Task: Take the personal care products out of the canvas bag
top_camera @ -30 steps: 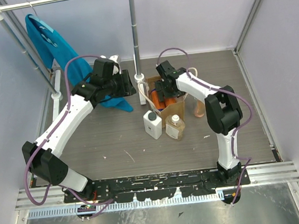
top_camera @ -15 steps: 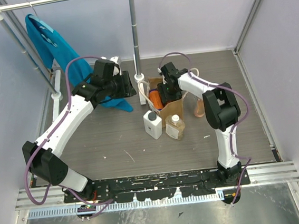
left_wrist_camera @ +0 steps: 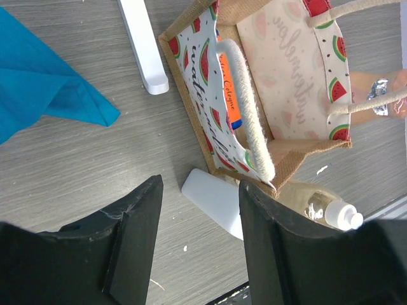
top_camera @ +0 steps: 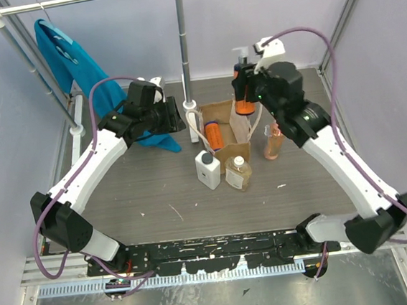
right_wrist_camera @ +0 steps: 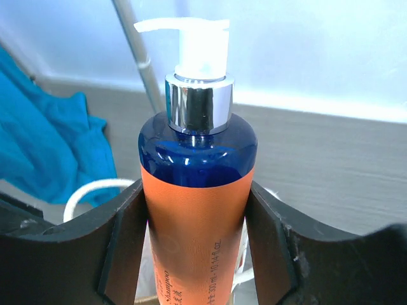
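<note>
My right gripper [top_camera: 246, 90] is shut on an orange pump bottle [top_camera: 242, 107] with a blue shoulder and white pump, held upright above the canvas bag [top_camera: 226, 149]. In the right wrist view both fingers [right_wrist_camera: 124, 244] press the sides of that bottle [right_wrist_camera: 197, 210]. A second orange bottle [top_camera: 212, 134] lies inside the bag. In front of the bag stand a white bottle [top_camera: 207, 169] and a clear amber bottle [top_camera: 238, 174]; a pinkish bottle [top_camera: 272, 143] stands to its right. My left gripper [top_camera: 175, 116] hangs open left of the bag, and in the left wrist view the table and the white bottle show between its fingers.
A teal garment [top_camera: 72, 60] hangs on the white rack [top_camera: 183, 46] at the back left, its hem [left_wrist_camera: 44, 89] near my left gripper. The rack's white foot [left_wrist_camera: 143, 44] lies beside the bag [left_wrist_camera: 191, 82]. Grey walls close in the table on three sides.
My right gripper closed on the orange pump bottle inside the bag and lifted it up out of the bag, the arm swinging out to the right. The left arm has not moved.
</note>
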You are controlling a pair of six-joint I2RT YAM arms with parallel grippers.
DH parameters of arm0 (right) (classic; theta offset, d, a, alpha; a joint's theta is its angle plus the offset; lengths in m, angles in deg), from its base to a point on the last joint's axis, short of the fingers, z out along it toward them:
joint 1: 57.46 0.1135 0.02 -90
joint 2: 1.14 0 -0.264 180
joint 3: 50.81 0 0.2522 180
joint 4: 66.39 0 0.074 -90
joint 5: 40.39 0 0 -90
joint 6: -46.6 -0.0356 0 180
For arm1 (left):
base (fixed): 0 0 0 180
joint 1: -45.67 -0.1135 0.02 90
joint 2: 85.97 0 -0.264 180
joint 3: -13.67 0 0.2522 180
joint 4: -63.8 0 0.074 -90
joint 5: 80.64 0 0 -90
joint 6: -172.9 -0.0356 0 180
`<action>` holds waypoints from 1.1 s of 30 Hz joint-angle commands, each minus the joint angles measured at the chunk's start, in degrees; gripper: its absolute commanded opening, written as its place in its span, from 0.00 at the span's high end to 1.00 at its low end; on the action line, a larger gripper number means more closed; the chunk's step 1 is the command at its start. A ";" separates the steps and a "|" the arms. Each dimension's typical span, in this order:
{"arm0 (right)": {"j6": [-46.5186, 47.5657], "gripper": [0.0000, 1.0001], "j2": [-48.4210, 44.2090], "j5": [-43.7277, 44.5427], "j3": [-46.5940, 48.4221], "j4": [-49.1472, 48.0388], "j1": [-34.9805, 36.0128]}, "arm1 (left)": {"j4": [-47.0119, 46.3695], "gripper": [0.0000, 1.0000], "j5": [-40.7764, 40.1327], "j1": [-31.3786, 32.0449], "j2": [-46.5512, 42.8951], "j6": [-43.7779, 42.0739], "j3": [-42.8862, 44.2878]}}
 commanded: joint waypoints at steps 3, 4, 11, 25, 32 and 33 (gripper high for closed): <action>3.11 0.97 -9.92 6.67 -9.81 -14.08 -0.37 | -1.44 0.42 0.76 -0.29 -1.41 0.53 -1.11; 3.29 0.97 -12.33 7.34 -12.66 -15.93 -0.37 | -1.45 0.42 0.70 -0.29 -1.57 0.53 -1.21; 2.03 0.98 -30.39 14.28 -38.06 -29.92 -0.29 | -2.40 0.42 1.05 -0.29 -1.92 1.28 -1.97; -2.42 0.99 -43.36 24.31 -70.17 -50.83 -0.28 | -3.10 0.44 2.23 -0.29 -3.03 2.93 -3.88; -2.82 0.99 -38.37 27.60 -75.61 -58.25 0.94 | -3.46 0.45 1.48 -0.27 -4.24 2.99 -5.42; -2.71 0.99 -37.56 28.10 -76.05 -59.26 1.33 | -3.53 0.45 1.62 -0.21 -4.22 3.06 -5.42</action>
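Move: The orange pump bottle is already out and held in the right hand. It is bound for bare table on the near side of the clear pink bottle, roughly 10 cm back, 13 cm right and 36 cm below that hand. The pink bottle stands about 3 cm back and 12 cm right; the canvas bag is some 2 cm ahead and 4 cm left, the amber bottle 11 cm back, straight in line sideways, all about 30 cm below. That bare spot is about 7 cm back, 25 cm right and 25 cm below the left hand. The orange pump bottle, still gripped round its label, goes down towards the bare table in the right hand, away from the bag, after a short lift of about 3 cm. The hand sinks some 25 cm overall, swinging right and back as it goes, and turns about 25 degrees clockwise while the fingers keep their hold. ##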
